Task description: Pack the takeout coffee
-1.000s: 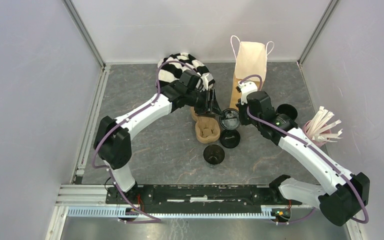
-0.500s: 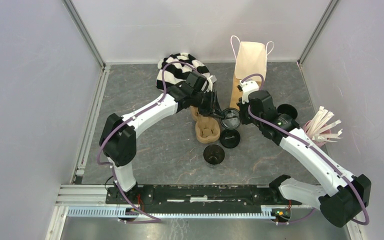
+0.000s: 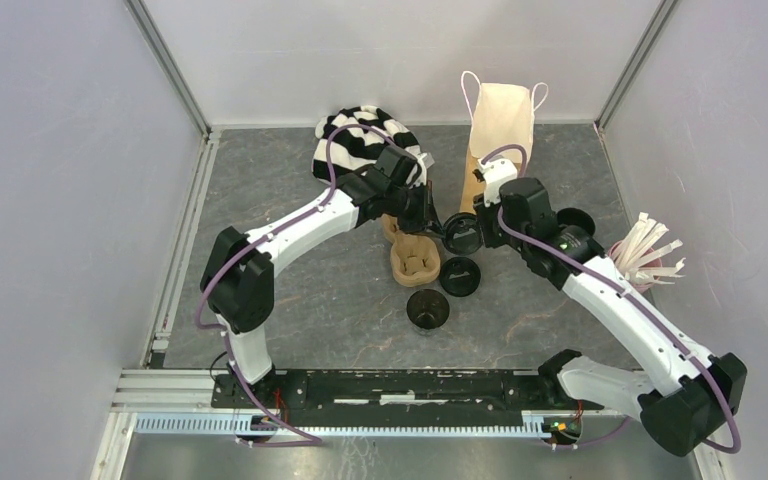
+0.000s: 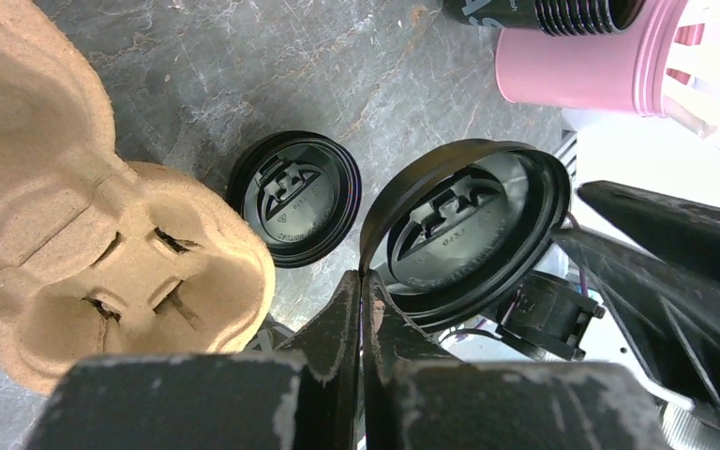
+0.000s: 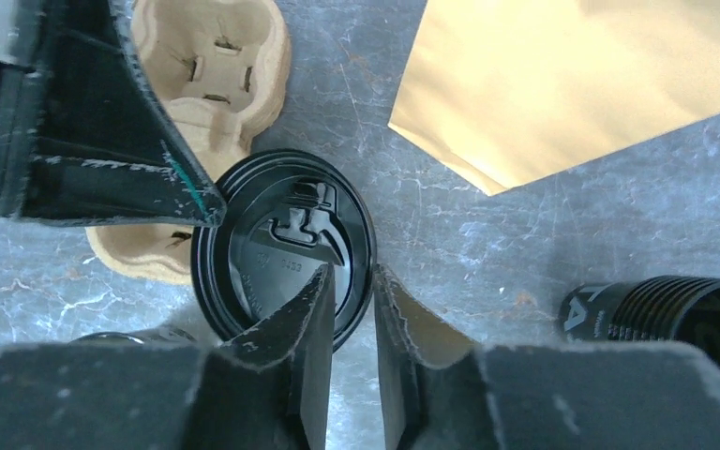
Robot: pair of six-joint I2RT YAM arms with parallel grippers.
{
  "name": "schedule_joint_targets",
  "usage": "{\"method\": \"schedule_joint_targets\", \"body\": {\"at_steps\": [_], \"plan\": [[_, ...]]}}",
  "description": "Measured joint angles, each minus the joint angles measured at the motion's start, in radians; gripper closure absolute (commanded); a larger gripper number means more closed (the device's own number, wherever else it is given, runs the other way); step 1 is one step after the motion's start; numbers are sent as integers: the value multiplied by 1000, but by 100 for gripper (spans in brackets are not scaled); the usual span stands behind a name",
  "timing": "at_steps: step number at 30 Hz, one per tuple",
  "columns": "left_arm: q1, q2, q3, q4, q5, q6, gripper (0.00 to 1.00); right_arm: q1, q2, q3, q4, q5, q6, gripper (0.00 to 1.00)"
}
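Observation:
A flat black lid (image 3: pixel 463 235) hangs above the table between both grippers. My left gripper (image 3: pixel 433 222) is shut on its rim, pinching the thin edge (image 4: pixel 367 262) at the fingertips. My right gripper (image 5: pixel 352 272) straddles the opposite rim of the lid (image 5: pixel 286 248), jaws slightly apart with a visible gap, so open. A second lid (image 3: pixel 459 276) lies flat on the table. One black takeout coffee cup (image 3: pixel 427 309) stands uncovered in front of it. A stack of black cups stands upright by the right arm.
The brown cardboard carrier (image 3: pixel 413 255) sits just left of the lids. A tall brown paper bag (image 3: pixel 500 130) stands behind the grippers. A pink cup with white sticks (image 3: pixel 640 262) is at the right, a striped cloth (image 3: pixel 365 140) at the back left.
My left gripper has closed onto the lid's rim. My right gripper, shut before, has parted its jaws. The lid has shifted slightly toward the back.

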Motion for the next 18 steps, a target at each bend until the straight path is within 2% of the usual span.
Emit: {"method": "schedule_joint_targets", "body": {"at_steps": [6, 11, 15, 17, 18], "plan": [[24, -39, -20, 31, 21, 2, 98, 0, 19, 193, -107, -56, -20, 45], [109, -217, -163, 167, 127, -12, 98, -14, 60, 439, -155, -151, -1, 30], [189, -357, -279, 404, 241, -121, 98, -62, 90, 598, -148, -309, 68, 20], [221, -408, -358, 597, 299, -236, 98, -113, 83, 617, -86, -455, 150, 18], [239, -429, -405, 730, 328, -315, 98, -119, 82, 617, -77, -474, 164, 18]]}}
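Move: The lid is gripped by its left rim in the left hand; its middle is about 4 cm right of that hand, and some 4 cm left of and 1 cm ahead of the right fingertips. From the left hand, the second lid lies about 5 cm back, 4 cm right and 9 cm below, the cup carrier 6 cm left and 1 cm ahead, the single cup 13 cm back and 3 cm left. The paper bag stands 10 cm ahead and 2 cm right of the right hand. The lid, still pinched at its rim by the shut left fingers, is carried up about 16 cm and some 7 cm left, away from the second lid, that hand rolling about 35 degrees until its fingers point almost level to the right. The right fingers, just parting beside the lid's other edge, spread wide and leave it, rising about 23 cm and drifting 5 cm left while tipping up and turning counter-clockwise. ##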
